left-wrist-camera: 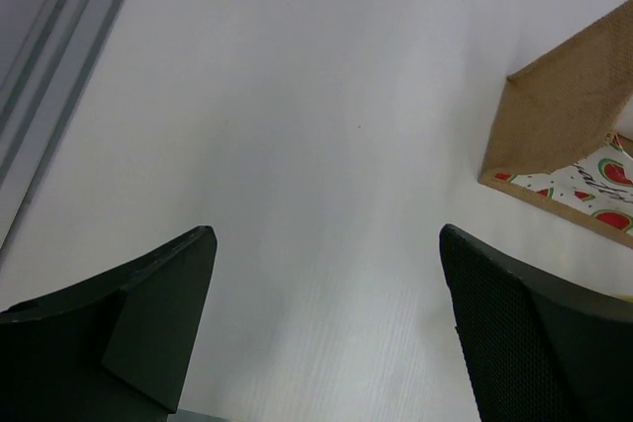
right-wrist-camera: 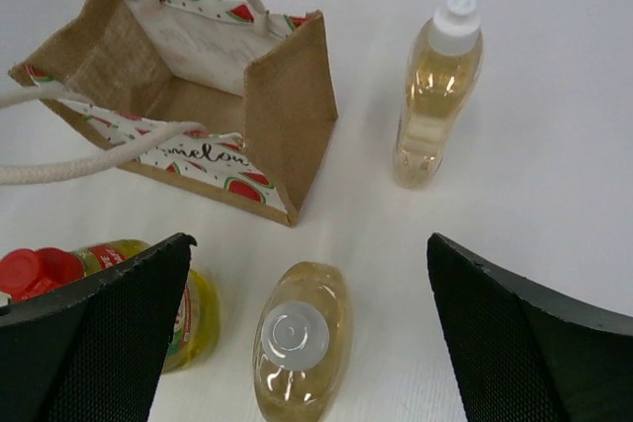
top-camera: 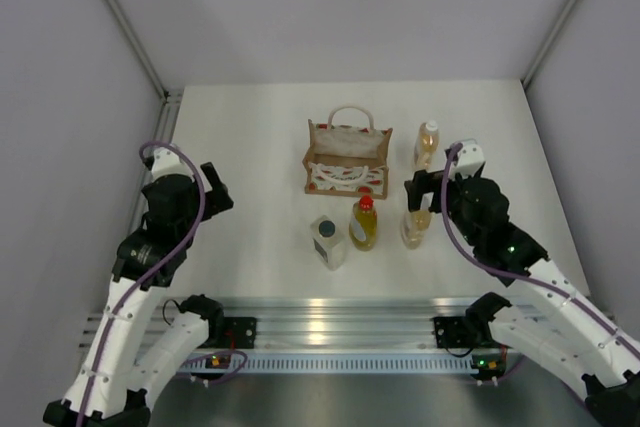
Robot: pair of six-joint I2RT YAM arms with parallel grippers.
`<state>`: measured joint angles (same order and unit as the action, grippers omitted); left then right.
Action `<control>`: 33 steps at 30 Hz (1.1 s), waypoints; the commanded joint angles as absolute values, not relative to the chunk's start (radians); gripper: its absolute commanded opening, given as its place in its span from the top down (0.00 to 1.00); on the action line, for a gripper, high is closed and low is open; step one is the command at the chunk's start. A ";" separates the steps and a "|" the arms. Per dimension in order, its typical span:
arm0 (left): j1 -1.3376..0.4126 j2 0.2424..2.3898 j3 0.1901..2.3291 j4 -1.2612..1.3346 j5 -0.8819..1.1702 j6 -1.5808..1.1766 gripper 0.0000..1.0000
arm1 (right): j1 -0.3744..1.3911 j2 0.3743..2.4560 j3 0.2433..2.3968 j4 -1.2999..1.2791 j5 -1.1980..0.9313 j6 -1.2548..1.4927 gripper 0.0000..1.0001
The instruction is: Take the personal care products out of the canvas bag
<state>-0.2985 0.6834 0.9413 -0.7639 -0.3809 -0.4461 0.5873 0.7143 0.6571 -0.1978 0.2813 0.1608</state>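
The canvas bag (top-camera: 347, 157) stands upright at mid-table, open at the top, and its inside (right-wrist-camera: 188, 96) looks empty. All the personal care products stand on the table outside it. One slim amber bottle with a white cap (top-camera: 427, 143) (right-wrist-camera: 435, 96) is to the bag's right. A second one (top-camera: 413, 227) (right-wrist-camera: 300, 338) stands directly under my right gripper (top-camera: 427, 194) (right-wrist-camera: 309, 244), whose jaws are open wide on either side and not touching it. The red-capped yellow bottle (top-camera: 364, 222) (right-wrist-camera: 198, 308) and the pale bottle with the grey cap (top-camera: 328, 240) stand in front of the bag. My left gripper (top-camera: 218, 189) (left-wrist-camera: 326, 231) hangs open over bare table, left of the bag (left-wrist-camera: 564, 106).
White enclosure walls stand on the left, right and far sides of the table (top-camera: 250, 147). A metal rail (top-camera: 340, 319) with both arm bases runs along the near edge. A frame strip (left-wrist-camera: 49, 76) borders the table's left side.
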 commanded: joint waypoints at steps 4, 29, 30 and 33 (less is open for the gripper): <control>-0.218 0.684 0.950 -0.739 -0.377 -0.449 0.01 | 0.595 0.710 0.830 -0.362 0.412 0.167 0.01; -0.250 0.518 0.923 -0.742 -0.413 -0.342 0.01 | 0.595 0.471 0.939 -0.793 0.722 0.159 0.01; -0.268 0.515 0.920 -0.741 -0.410 -0.338 0.01 | 0.595 0.456 0.934 -0.796 0.719 0.163 0.00; -0.299 0.500 0.911 -0.741 -0.426 -0.327 0.01 | 0.597 0.413 0.939 -0.804 0.733 0.170 0.01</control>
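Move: The near white-capped bottle, just set down, stands almost straight under the open right hand, about 1 cm back and with its middle some 11 cm below. From that hand the far white-capped bottle is roughly 18 cm ahead and 4 cm right, the red-capped bottle 11 cm left and 1 cm back, and the empty canvas bag 16 cm ahead and 15 cm left. From the left hand the near bottle lies about 38 cm right and 2 cm ahead, 13 cm below. Already clear of the near white-capped bottle, the right hand first goes on rising about 5 cm straight up, then swings off to the right and back towards its own side, some 12 cm right and 7 cm back in all, climbing a little more, turning about 20 degrees clockwise and keeping its fingers wide open and empty. The left hand, also open and empty, drifts nearly 4 cm left and then partly returns, while drawing back and rising a couple of centimetres each and tipping its fingers up slightly. ##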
